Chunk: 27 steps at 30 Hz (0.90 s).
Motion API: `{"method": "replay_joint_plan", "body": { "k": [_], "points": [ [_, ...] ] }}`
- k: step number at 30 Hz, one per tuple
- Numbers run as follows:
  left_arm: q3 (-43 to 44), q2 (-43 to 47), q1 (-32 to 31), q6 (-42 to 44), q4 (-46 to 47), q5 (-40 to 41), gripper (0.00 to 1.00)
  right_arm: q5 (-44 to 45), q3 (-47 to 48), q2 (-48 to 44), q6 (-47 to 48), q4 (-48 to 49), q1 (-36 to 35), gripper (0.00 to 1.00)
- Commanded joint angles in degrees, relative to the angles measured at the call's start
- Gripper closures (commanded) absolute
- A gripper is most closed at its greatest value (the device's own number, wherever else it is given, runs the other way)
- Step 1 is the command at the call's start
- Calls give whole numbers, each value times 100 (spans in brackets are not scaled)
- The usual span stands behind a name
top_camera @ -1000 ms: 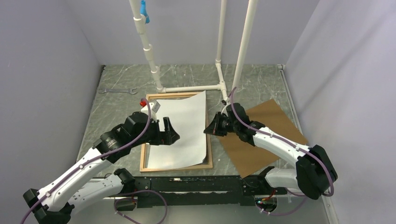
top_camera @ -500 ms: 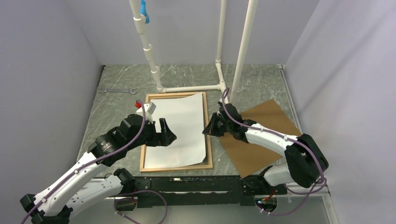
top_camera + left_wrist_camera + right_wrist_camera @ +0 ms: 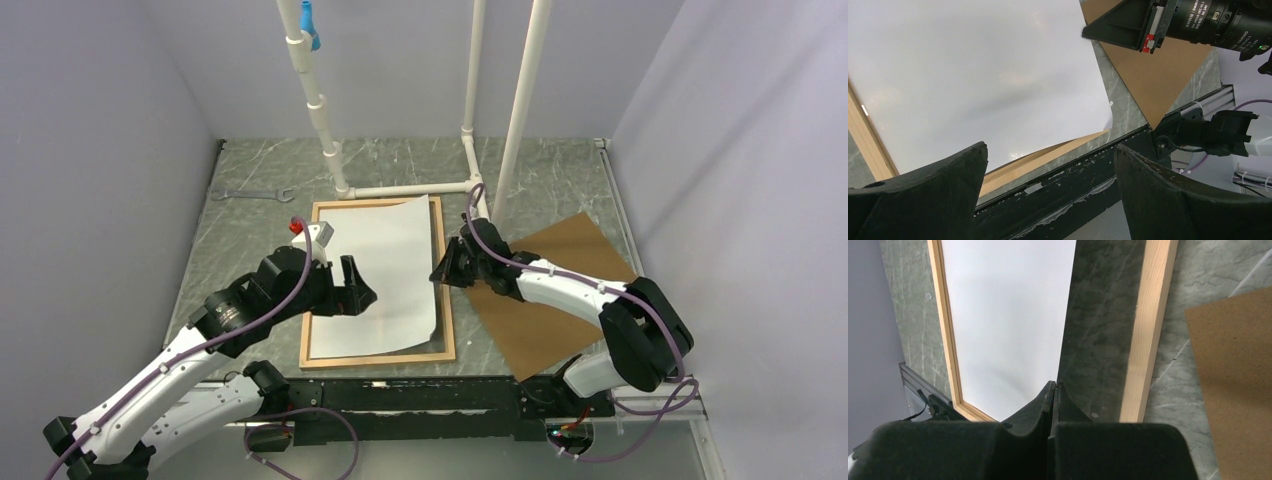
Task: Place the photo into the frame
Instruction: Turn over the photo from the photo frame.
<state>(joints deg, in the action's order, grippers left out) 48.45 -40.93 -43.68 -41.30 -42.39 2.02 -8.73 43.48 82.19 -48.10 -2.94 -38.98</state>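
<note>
The photo lies blank white back up over the light wooden frame in the middle of the table. My right gripper is shut on the photo's right edge and holds that edge a little above the frame. In the right wrist view the shut right gripper pinches the sheet's edge, with the photo to its left and the frame's right strip beyond a band of bare table. My left gripper hovers open over the photo's left part. In the left wrist view the left gripper holds nothing.
A brown hardboard panel lies right of the frame, under the right arm. White pipes stand just behind the frame. A wrench lies at the back left. A black rail runs along the near edge, and grey walls close both sides.
My right gripper has moved left with the photo's right edge, bringing the sheet inside the frame's right strip. The left gripper drew back slightly to the left and stayed open.
</note>
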Motion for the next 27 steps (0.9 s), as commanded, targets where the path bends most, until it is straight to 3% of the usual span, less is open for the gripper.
{"method": "replay_joint_plan", "body": {
  "k": [1, 5, 7, 10, 13, 15, 18, 27],
  "points": [
    [-48, 94, 26, -19, -7, 123, 1, 145, 73, 15, -61, 384, -133, 100],
    [-54, 70, 25, -19, -23, 106, 1, 206, -14, 38, -143, 399, -211, 100],
    [-75, 72, 22, -34, -31, 114, 1, 290, -72, 28, -179, 355, -239, 94],
    [-119, 100, 23, -53, -21, 122, 1, 524, -83, -72, -184, 100, -250, 68],
    [-176, 135, 25, -70, 3, 118, 1, 840, -25, -243, -154, -341, -250, 26],
    [-187, 137, 22, -88, -35, 161, 1, 1065, 36, -390, -97, -605, -263, 15],
    [-238, 106, 21, -89, -30, 137, 1, 1172, 80, -568, -6, -926, -283, 10],
    [-465, -363, 23, 44, 299, -368, 1, 1013, -266, -1051, 3, -1258, -310, 10]
  ]
}}
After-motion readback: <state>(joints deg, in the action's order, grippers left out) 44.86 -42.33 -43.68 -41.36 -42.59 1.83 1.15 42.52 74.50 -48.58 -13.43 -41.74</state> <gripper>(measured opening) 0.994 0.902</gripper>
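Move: The right gripper still pinches the right edge of the white-backed photo just above the photo frame. From that hand the frame's middle lies about 12 cm to the left, level with it and some 5 cm below. The frame's right rail is roughly 3 cm to its right, also level and 5 cm down; the brown backboard is centred some 25 cm right and 1 cm back. From the left gripper, the frame's middle is about 8 cm ahead, 3 cm right and 16 cm down. Ease the right gripper barely 1 cm left with the photo's edge, then open the fingers wide to let go, dipping about 1 cm as they part. Draw the open hand some 4 cm right towards the frame's right rail, drifting slightly back and rising again. Meanwhile sink the open left gripper about 3 cm towards the photo. ##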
